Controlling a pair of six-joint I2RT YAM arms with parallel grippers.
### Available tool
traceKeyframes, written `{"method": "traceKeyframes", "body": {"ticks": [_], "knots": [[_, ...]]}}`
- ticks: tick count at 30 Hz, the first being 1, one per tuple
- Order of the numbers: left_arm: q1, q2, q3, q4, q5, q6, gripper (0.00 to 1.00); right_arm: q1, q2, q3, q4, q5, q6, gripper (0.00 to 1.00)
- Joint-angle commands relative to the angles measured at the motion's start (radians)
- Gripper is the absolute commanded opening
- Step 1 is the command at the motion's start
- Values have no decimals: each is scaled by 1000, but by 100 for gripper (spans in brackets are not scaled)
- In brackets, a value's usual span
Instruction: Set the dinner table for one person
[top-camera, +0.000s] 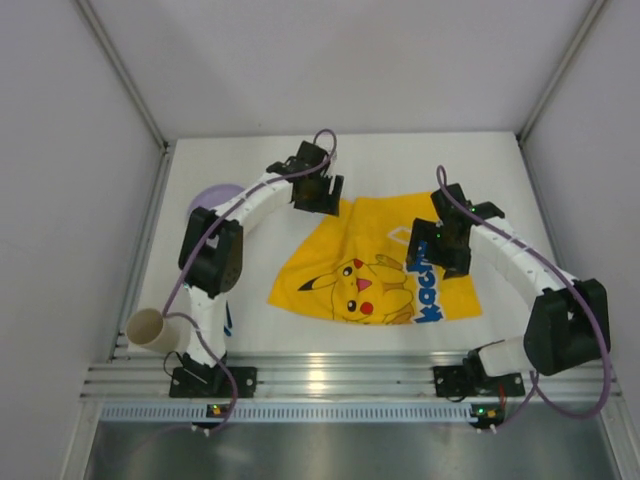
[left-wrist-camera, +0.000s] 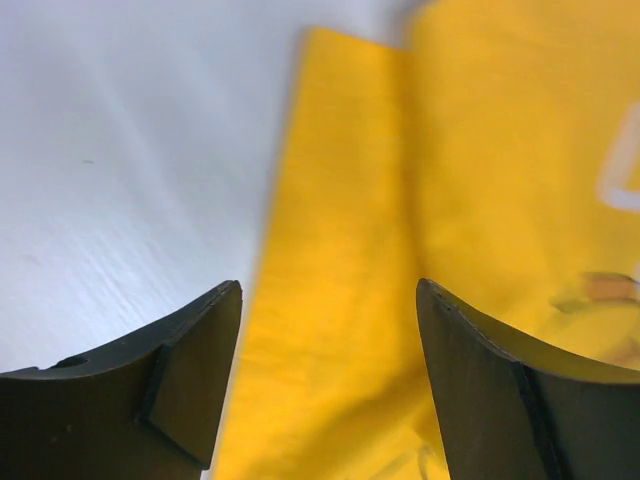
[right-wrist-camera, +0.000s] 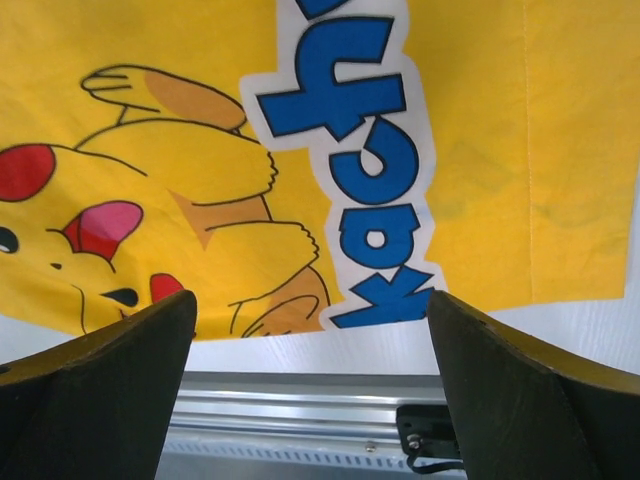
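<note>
The white dinner table (top-camera: 400, 165) carries a yellow Pikachu-print cloth mat (top-camera: 370, 270), lying askew in the middle. My left gripper (top-camera: 322, 192) hangs over the mat's far left corner, jaws open and empty; the left wrist view shows a folded yellow edge (left-wrist-camera: 340, 250) between the fingers (left-wrist-camera: 190, 380). My right gripper (top-camera: 447, 248) is over the mat's right part, open and empty; the right wrist view shows the Pikachu print (right-wrist-camera: 200, 200) and blue letters (right-wrist-camera: 370, 180) below it.
A tan paper cup (top-camera: 150, 328) stands upright at the near left edge. A lilac plate (top-camera: 212, 197) is partly hidden behind the left arm. A metal rail (top-camera: 340, 375) runs along the near edge. White walls stand on three sides.
</note>
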Motion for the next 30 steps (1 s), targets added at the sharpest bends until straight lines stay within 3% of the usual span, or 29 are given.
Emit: {"method": "traceKeyframes", "body": {"ticks": [1,7,15,19,22,23,30], "knots": [[75,145,127,-57,-252,26,75,-10,-66,-57,-5,-22,-12,100],[80,320,304,-92,-215,44,73,-12,-152,-151,-9,-25,3,100],[29,326,225,-33,-79,32,70,-15,-209,-217,-17,-11,19,100],[-8,344,206,-35,-63,26,63,-15,-204,-223,-17,-3,19,100],[-11,375,226,-54,-43,18,35,-15,-198,-227,-15,0,17,100],[-13,387,235,-63,-43,18,0,-15,-197,-232,-14,1,17,100],[30,303,260,-94,-239,-9,0,-13,-185,-252,-2,3,10,100]]}}
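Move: My left hand goes for the left edge of the yellow cloth just short of its far-left corner: about 4 cm ahead of that hand, 1 cm to its right and 9 cm down. From the same hand, the Pikachu face lies some 13 cm back and 8 cm right, the purple plate about 6 cm ahead and 26 cm left. From my right hand, that edge spot is roughly 14 cm ahead, 21 cm left and 8 cm down. I swing my left hand down about 9 cm and forward past the spot, bearing left, then bring it low back towards me and to the right, with the wrist tilting some 10 degrees. There I shut the fingers, pinching the cloth's left edge beside the far corner. Meanwhile I draw my open right hand back about 6 cm over the lettering, sinking 3 cm. ##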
